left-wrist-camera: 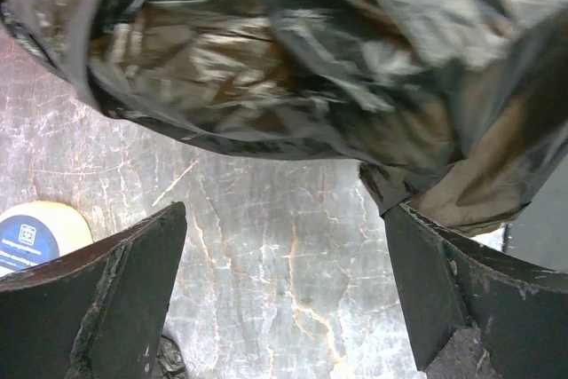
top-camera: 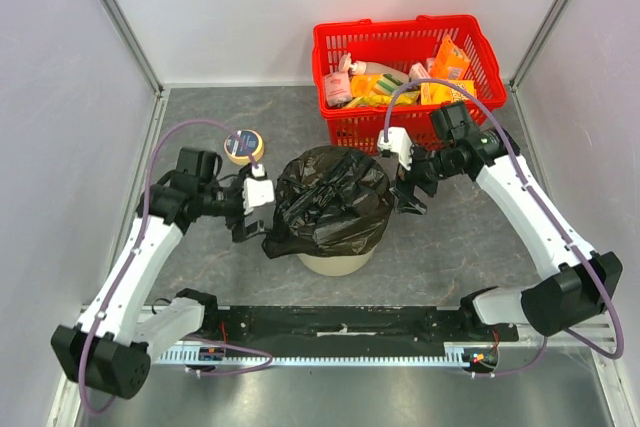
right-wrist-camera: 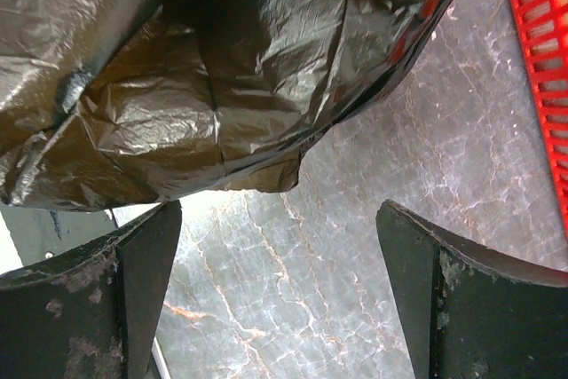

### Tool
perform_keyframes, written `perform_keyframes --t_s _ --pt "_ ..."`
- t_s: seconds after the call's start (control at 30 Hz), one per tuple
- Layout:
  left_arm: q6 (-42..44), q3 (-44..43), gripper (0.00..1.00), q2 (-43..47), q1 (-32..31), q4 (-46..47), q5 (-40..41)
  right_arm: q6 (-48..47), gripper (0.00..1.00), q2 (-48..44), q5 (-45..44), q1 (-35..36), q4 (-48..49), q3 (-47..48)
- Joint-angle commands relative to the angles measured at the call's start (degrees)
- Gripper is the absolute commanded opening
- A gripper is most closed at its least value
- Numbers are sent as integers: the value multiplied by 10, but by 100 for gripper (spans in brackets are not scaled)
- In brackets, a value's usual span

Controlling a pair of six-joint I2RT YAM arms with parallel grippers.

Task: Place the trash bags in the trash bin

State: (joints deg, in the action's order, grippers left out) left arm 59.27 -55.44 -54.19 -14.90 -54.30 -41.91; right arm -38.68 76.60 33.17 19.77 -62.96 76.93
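A black trash bag [top-camera: 330, 197] is draped over the round beige trash bin [top-camera: 335, 262], covering its rim and hanging down the sides; only the bin's base shows. My left gripper [top-camera: 243, 227] is open and empty just left of the bag's hanging edge; the left wrist view shows the bag [left-wrist-camera: 293, 59] above the marbled floor between my fingers. My right gripper [top-camera: 410, 195] is open and empty at the bag's right side; the right wrist view shows the bag [right-wrist-camera: 195, 77] just beyond my fingertips.
A red plastic basket [top-camera: 405, 47] full of packaged goods stands behind the right arm, its edge in the right wrist view [right-wrist-camera: 541, 59]. A round tape roll with a blue label [top-camera: 243, 146] lies left of the bin, also in the left wrist view [left-wrist-camera: 35, 232]. White walls enclose the grey floor.
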Motion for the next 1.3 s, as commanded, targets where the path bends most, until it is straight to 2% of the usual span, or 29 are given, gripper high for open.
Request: perform_keyframes --t_s 0.0,0.17,0.4,0.5,0.63,0.77,0.83,0.9,0.93,0.97,1.0,1.27 --pt "20 -46 98 -57 7 56 -3 -32 98 14 48 3 -13 44" --pt "33 -68 99 -109 7 63 -22 -48 98 29 78 4 -14 46" --pt "45 -69 100 -133 7 75 -69 -80 97 47 143 15 -15 32" --pt "38 -66 100 -139 8 75 -102 -87 86 58 152 23 -15 30" --pt "38 -54 95 -139 6 70 -129 -91 58 63 153 23 -13 17" --pt "34 -41 72 -141 7 70 -154 -91 33 58 154 24 -10 8" --pt "33 -34 57 -139 7 69 -159 -87 22 54 155 24 -9 5" --pt "33 -30 39 -137 7 64 -158 -84 7 45 153 24 -9 2" --pt "33 -28 22 -137 7 62 -157 -82 0 38 150 22 -8 -3" --pt "33 -25 6 -136 7 62 -155 -79 0 31 146 23 -4 -8" --pt "32 -20 2 -133 7 63 -152 -76 0 23 142 23 -1 -15" --pt "20 8 2 -124 7 93 -101 -37 0 -34 77 22 67 -96"
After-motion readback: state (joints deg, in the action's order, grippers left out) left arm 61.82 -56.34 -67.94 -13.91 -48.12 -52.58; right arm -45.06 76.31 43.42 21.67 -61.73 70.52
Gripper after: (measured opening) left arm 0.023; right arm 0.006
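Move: At bin-rim height, both empty hands flank the black trash bag draped over the trash bin: its middle is about 12 cm right of the left hand and 1 cm ahead, some 11 cm left of the right hand and 3 cm back, a little lower than both. The bin's middle is below it, roughly 13 cm under the hands. The tape roll lies about 18 cm ahead and 5 cm left of the left hand, the red basket some 21 cm straight ahead of the right hand. Closing in on the bag from both sides, the open left hand slides forward about 5 cm, then eases back 2 and right 3, shutting its fingers on the bag's left edge. The right hand goes left some 3.5 cm, turning about 10 degrees counter-clockwise, shuts on the right edge, then both sink slightly as the right draws back. ##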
